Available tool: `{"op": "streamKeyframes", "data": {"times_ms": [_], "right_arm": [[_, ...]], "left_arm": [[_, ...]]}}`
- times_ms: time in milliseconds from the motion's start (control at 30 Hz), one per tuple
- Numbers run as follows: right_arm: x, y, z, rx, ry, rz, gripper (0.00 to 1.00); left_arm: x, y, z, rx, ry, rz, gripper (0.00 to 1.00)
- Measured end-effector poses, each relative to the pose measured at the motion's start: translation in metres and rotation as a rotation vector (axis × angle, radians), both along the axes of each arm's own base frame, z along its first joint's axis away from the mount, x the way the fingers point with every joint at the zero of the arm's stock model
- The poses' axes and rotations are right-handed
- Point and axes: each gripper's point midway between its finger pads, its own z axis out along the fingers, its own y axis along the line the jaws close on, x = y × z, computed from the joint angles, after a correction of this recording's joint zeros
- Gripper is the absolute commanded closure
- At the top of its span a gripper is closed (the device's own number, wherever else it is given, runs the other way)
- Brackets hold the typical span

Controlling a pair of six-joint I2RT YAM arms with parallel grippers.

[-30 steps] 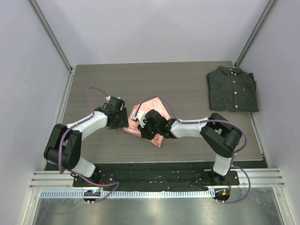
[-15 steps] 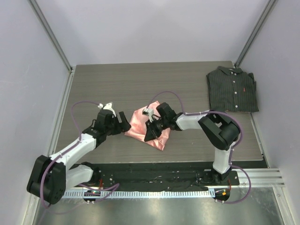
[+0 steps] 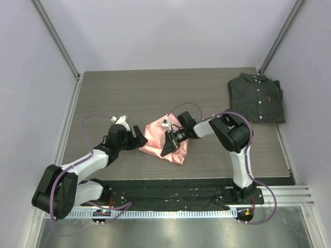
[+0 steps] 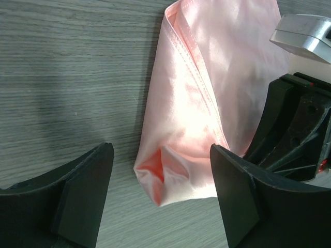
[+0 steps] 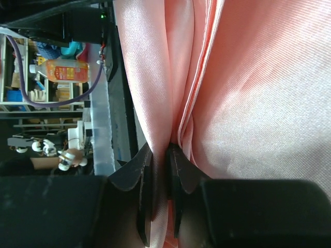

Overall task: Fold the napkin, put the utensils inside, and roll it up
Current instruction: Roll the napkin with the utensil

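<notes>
The salmon-pink napkin [image 3: 155,135] lies bunched and folded over on the table, mid-front. My right gripper [image 3: 169,146] is on its right part, shut on a fold of the cloth; in the right wrist view the satin napkin [image 5: 258,103] runs pinched between the two dark fingers of the right gripper [image 5: 159,155]. My left gripper [image 3: 139,136] stands open just left of the napkin. In the left wrist view the left gripper [image 4: 161,160] has the napkin's [image 4: 191,98] puffed corner between its wide-apart fingers, touching neither. No utensils are in sight.
A dark pinstriped folded shirt [image 3: 257,98] lies at the back right of the wooden table [image 3: 155,95]. White walls with metal posts close in the sides and back. The right gripper's black body [image 4: 295,129] sits close beside my left fingers.
My left gripper has opened a little wider by the napkin's left edge. The right arm has swung its elbow towards the back while still gripping the cloth.
</notes>
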Motion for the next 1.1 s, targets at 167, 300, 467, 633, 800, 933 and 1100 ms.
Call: {"op": "streamKeyframes", "data": {"times_ms": [167,300,467,633,800,933,1100], "right_arm": [[0.001,0.000,0.001,0.001,0.046,0.000,0.78],[0.002,0.000,0.002,-0.003,0.085,-0.005,0.79],[0.003,-0.001,0.003,-0.007,0.121,-0.009,0.78],[0.003,-0.001,0.003,-0.008,0.123,-0.011,0.76],[0.005,-0.001,0.002,-0.022,0.114,-0.023,0.73],[0.006,-0.002,0.003,-0.044,0.108,-0.035,0.61],[0.011,-0.008,0.013,-0.111,0.014,-0.082,0.47]], "left_arm": [[0.005,-0.002,-0.010,0.001,0.005,0.001,0.33],[0.010,-0.006,-0.016,-0.009,0.005,-0.005,0.44],[0.013,-0.009,-0.020,-0.020,0.006,-0.008,0.59],[0.013,-0.010,-0.024,-0.022,0.021,-0.003,0.76],[0.012,-0.010,-0.029,-0.015,0.037,-0.011,0.95],[0.013,-0.011,-0.030,-0.002,0.045,-0.023,1.00],[0.016,-0.014,-0.030,0.024,0.085,-0.049,1.00]]}}
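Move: The left end of the napkin's near fold, lying between the open left fingers' reach, is about 2 cm ahead of the left hand, 1 cm to its right and 3 cm below it; the flat part of the napkin centres some 7 cm ahead of that hand and 12 cm to its right, about 4 cm below. The right hand already has the fold between its fingers, the fold's left end roughly 10 cm to its left and 3 cm ahead, the napkin's near right corner 8 cm to its right and 4 cm back. The left hand sinks about 3 cm onto the left end of the fold, easing a little forward and to the right, and shuts its wide-open fingers fully, pinching the napkin's edge close above the table. The right hand keeps its grip on the fold nearly in place while its wrist turns some 5 degrees, and only as the left fingers shut does it open from a narrow grip to about half wide and start to rise, a bit over 1 cm, easing forward and to the right as its fingers spread off the fold. ##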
